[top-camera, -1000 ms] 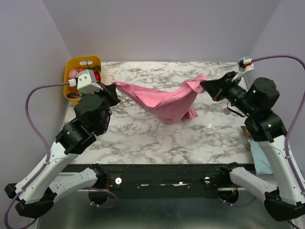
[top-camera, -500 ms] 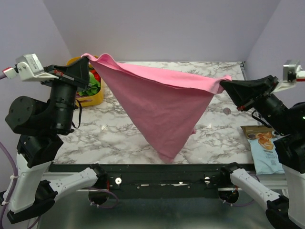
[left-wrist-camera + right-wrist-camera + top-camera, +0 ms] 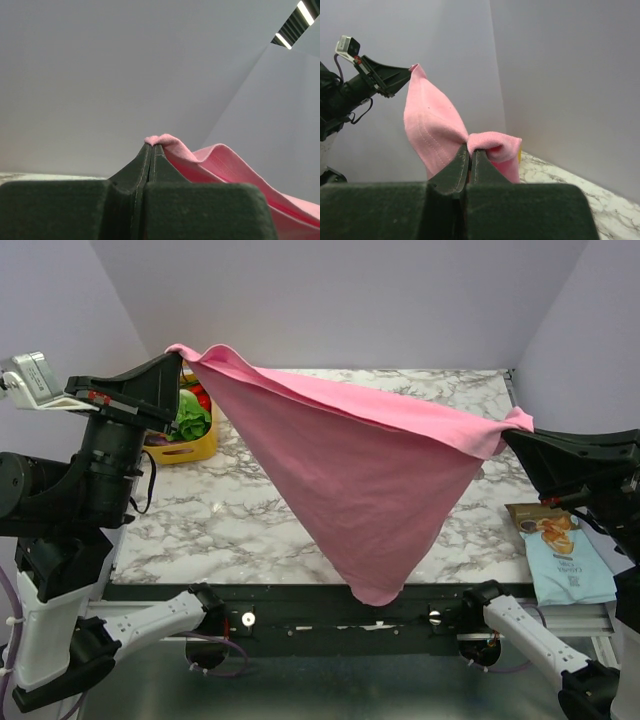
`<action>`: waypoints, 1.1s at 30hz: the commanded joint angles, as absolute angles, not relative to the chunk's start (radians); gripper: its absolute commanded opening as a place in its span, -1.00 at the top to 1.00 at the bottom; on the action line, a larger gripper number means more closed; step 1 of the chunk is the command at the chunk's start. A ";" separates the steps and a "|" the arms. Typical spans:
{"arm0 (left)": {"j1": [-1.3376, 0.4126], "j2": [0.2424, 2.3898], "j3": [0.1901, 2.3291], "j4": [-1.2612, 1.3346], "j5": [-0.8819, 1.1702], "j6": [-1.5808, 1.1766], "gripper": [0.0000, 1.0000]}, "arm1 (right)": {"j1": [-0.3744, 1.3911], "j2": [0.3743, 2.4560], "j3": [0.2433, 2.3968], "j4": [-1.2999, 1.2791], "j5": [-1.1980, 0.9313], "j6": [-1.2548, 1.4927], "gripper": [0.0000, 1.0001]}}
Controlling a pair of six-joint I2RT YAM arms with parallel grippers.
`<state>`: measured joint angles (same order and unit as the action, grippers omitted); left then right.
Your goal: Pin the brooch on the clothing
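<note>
The clothing [image 3: 350, 470], a pink T-shirt, hangs in the air as a wide triangle stretched between my two grippers, its lowest tip past the table's front edge. My left gripper [image 3: 180, 356] is shut on its upper left corner, a pink fold [image 3: 165, 142] poking out above the closed tips of that gripper [image 3: 152, 146]. At the right end, my right gripper [image 3: 510, 432] is shut on the other corner; pink cloth [image 3: 430, 125] bunches over its tips [image 3: 470, 148]. The brooch is hidden from every view.
A yellow basket [image 3: 196, 445] with red and green items stands at the table's back left, partly behind the left gripper. A blue snack packet [image 3: 560, 552] lies at the right, beside the marble table [image 3: 230, 515]. Purple walls close in on both sides.
Both arms have risen and spread apart, lifting the shirt higher. It went from hanging slack between the grippers to a taut hanging triangle, and the right gripper moved further right.
</note>
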<state>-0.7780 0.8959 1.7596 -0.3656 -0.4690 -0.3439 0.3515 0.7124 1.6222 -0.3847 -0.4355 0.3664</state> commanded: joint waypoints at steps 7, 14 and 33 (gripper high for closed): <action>-0.772 0.989 1.812 -0.402 -0.731 -0.255 1.00 | 0.347 0.726 1.531 -0.367 -0.352 0.333 0.99; -0.772 0.934 1.717 -0.374 -0.884 -0.225 1.00 | 0.348 0.710 1.483 -0.416 -0.163 0.301 0.99; -0.772 0.960 1.842 -0.439 -0.749 -0.199 1.00 | 0.347 0.749 1.549 -0.367 -0.339 0.327 0.99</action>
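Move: Both hands already hold the clothing stretched high between them. The middle of the table lies about 18 cm ahead, 21 cm to the right and some 50 cm below the left hand; from the right hand it is about 26 cm ahead, 17 cm to the left and equally far down. The vegetable basket stands some 32 cm ahead, 16 cm left of the left hand, the snack bag 6 cm ahead, 39 cm right of the right hand, both near table height. Both hands, still pinching the clothing, flick forward and down about 6 cm over the table, then ease up slightly. ##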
